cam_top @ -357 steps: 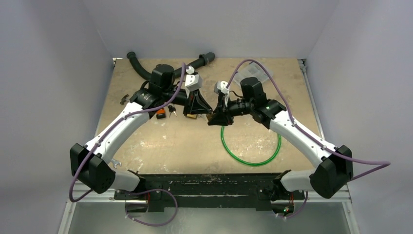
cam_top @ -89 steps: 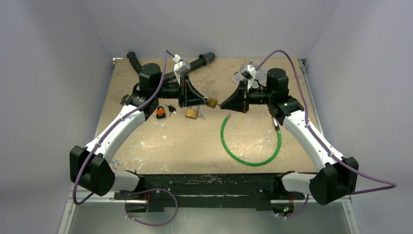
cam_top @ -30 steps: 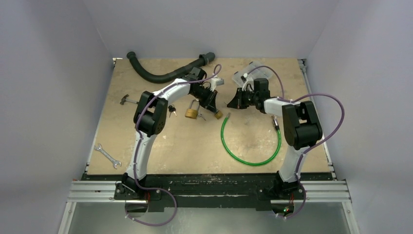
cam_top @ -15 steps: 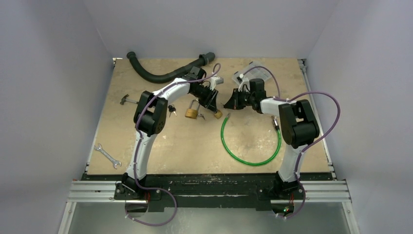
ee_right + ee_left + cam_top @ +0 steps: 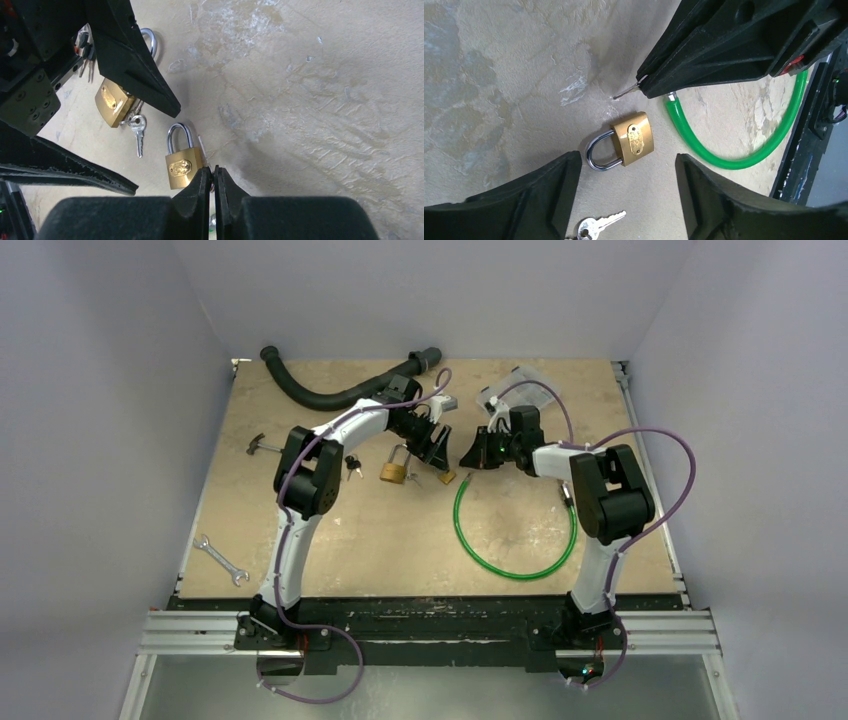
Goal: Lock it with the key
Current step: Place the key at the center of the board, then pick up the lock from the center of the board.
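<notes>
A small brass padlock (image 5: 633, 142) lies flat on the table; it also shows in the right wrist view (image 5: 183, 168) and the top view (image 5: 447, 477). My left gripper (image 5: 626, 159) is open and empty, its jaws straddling the space just above the padlock (image 5: 436, 448). My right gripper (image 5: 214, 172) is shut on a key whose thin blade (image 5: 202, 145) sticks out beside the padlock's body. In the left wrist view the blade tip (image 5: 626, 91) points from the right gripper (image 5: 646, 85) toward the table, just beyond the padlock.
A larger brass padlock (image 5: 395, 471) with loose keys (image 5: 138, 131) lies to the left. A green cable loop (image 5: 515, 570), a black hose (image 5: 330, 392), a plastic bag (image 5: 522, 390) and a wrench (image 5: 220, 558) are on the table. More keys (image 5: 352, 466) lie near the left arm.
Three seconds ago my left gripper held the small padlock in the air; now it lies on the table and the gripper is open. In the last second my right gripper moved left toward it.
</notes>
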Robot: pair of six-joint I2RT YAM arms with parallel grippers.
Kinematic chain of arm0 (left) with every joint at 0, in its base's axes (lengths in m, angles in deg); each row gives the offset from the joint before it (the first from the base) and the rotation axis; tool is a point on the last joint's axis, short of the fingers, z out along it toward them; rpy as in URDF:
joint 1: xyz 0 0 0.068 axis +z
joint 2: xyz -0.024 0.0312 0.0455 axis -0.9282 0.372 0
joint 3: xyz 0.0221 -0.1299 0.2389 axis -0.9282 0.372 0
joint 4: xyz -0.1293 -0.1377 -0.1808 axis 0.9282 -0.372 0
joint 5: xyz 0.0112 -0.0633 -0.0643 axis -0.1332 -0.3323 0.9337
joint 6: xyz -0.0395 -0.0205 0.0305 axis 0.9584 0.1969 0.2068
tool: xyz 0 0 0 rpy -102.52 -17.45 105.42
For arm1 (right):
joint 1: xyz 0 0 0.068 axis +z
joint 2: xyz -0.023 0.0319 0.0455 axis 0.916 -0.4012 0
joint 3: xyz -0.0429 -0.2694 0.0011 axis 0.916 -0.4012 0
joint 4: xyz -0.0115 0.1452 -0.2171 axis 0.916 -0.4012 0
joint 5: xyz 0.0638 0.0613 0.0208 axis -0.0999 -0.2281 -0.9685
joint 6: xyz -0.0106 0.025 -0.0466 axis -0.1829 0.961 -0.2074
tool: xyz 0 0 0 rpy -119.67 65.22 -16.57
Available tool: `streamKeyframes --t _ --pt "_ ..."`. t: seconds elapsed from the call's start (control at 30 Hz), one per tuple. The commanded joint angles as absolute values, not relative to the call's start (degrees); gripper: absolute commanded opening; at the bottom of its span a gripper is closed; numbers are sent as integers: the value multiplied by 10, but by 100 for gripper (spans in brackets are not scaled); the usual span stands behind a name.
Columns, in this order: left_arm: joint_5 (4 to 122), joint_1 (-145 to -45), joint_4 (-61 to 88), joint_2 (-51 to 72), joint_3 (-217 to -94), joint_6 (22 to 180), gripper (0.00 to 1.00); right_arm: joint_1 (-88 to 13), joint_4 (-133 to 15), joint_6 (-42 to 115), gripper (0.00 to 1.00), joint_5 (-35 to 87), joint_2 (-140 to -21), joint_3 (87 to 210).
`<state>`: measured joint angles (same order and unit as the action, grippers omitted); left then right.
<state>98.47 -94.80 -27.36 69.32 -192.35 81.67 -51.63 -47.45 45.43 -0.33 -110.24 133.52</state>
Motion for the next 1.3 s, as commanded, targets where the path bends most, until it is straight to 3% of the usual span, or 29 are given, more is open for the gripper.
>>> streamKeyframes --t 0.0,0.27,0.6,0.87,1.0,1.27 --pt "990 -944 -258 642 -1926 821 81 -512 -456 455 13 -1 -1088 1330" --pt "979 -944 -161 564 -1835 829 87 -513 -499 429 51 -42 -1041 1340" --pt "953 -944 -104 491 -1757 823 95 -592 -731 260 59 -25 -871 1347" --pt "930 -945 -38 440 -1686 840 100 -718 -893 159 69 90 -747 1315" --pt "881 -945 -20 426 -1674 867 100 -760 -939 132 72 134 -725 1295" --pt "851 -946 10 390 -1624 891 100 -795 -939 93 69 190 -750 1249"
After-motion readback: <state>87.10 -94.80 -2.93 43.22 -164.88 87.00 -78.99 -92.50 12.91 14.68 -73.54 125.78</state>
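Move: The right hand holds the key almost on the board, its resting spot only about 1 cm left and 2 cm below the fingers. The small padlock lies some 4 cm left and 2 cm back of that hand, the green hose's near end 1 cm right and 2 cm back. From the left hand, open over it, the padlock is about 1 cm right, 1 cm back and 2 cm below; the key's spot is roughly 4 cm right, level, 2 cm below. The right fingers let go of the key. That hand then lifts about 12 cm and sweeps some 24 cm right and 11 cm back over the hose loop, sinking again towards the hose's far connector while its fingers tip more steeply down. The left hand opens fully and rises about 8 cm off the small padlock, easing a little left and rolling some 20 degrees. ##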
